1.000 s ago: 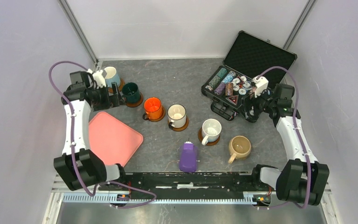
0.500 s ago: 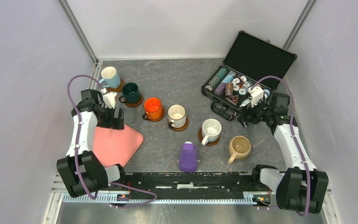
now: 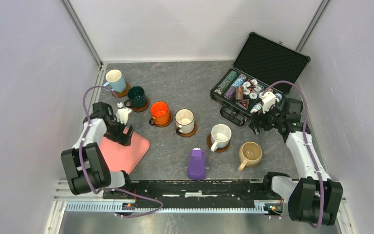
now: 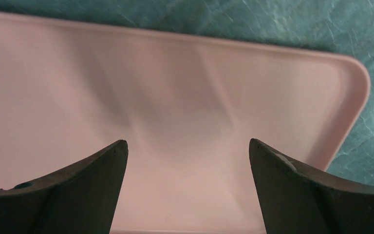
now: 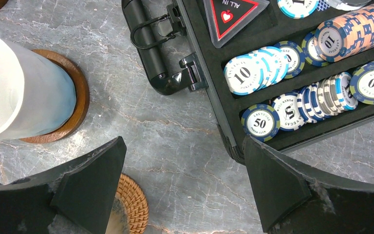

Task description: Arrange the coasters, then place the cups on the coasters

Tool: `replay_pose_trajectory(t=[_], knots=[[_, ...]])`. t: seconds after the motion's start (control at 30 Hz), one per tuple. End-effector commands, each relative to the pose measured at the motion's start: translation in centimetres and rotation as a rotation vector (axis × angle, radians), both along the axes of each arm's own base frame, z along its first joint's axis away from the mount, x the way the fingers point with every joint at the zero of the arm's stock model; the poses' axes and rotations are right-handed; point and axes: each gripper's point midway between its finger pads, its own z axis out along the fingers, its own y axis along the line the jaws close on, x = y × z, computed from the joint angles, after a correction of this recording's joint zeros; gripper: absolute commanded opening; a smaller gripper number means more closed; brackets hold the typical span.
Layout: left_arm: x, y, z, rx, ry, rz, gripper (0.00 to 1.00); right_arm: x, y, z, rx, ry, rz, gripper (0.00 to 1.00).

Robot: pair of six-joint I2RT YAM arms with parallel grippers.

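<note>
Six cups stand in a diagonal row: light blue [image 3: 115, 79], dark green [image 3: 137, 96], orange [image 3: 159, 112], cream [image 3: 184, 120], white [image 3: 220, 135] and beige [image 3: 250, 153]. Dark wood coasters show under the first five, such as the one [image 5: 75, 97] under the white cup [image 5: 9, 92]. A woven coaster [image 5: 131, 202] shows beside the right gripper's left finger, under the beige cup. My left gripper [image 3: 125, 134] [image 4: 187, 161] hangs open over the pink tray [image 4: 175, 97], holding nothing. My right gripper [image 3: 254, 125] [image 5: 185, 185] is open over bare table between the white cup and the chip case.
An open black case of poker chips [image 3: 246, 90] [image 5: 297, 73] lies at the back right, its latch and handle close to my right fingers. A purple oblong device [image 3: 196, 164] lies near the front edge. The pink tray [image 3: 119, 153] fills the front left.
My left arm has drawn back from beside the light blue and dark green cups to above the pink tray. My right gripper has shifted slightly down. Both stayed open.
</note>
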Motion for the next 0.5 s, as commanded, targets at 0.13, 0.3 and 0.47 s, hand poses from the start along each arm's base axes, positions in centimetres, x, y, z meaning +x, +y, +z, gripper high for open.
replay_pose_trajectory(t=[0.13, 0.3, 0.47], knots=[[-1.5, -2.6, -1.3, 0.009, -0.065, -0.089, 1.0, 0.4, -0.1, 0.3, -0.012, -0.029, 0.001, 0.98], [-0.5, -4.5, -2.3, 0.0, -0.042, -0.125, 1.0, 0.3, -0.3, 0.3, -0.023, -0.034, -0.005, 0.98], [1.3, -5.8, -2.4, 0.013, -0.045, -0.19, 0.99, 0.3, -0.4, 0.2, -0.028, -0.029, -0.008, 0.98]])
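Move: Beneath the empty left hand lies the pink tray, its middle about 4 cm back, 5 cm to the left and 4 cm below; its right-hand corner is some 3 cm back and 9 cm to the right. The orange cup stands about 9 cm ahead and 14 cm to the right, the dark green cup some 16 cm ahead and 4 cm right, both about level in height. From the right hand, the tray's middle is roughly 60 cm left, 9 cm back and 11 cm below. Sweeping right by about 5 cm and sinking some 2.5 cm, the left hand passes low over the tray towards its right-hand corner. It first draws back about 3 cm, then swings forward again by 2 cm, while the wrist turns roughly 10 degrees clockwise. The fingers stay wide open and hold nothing. ##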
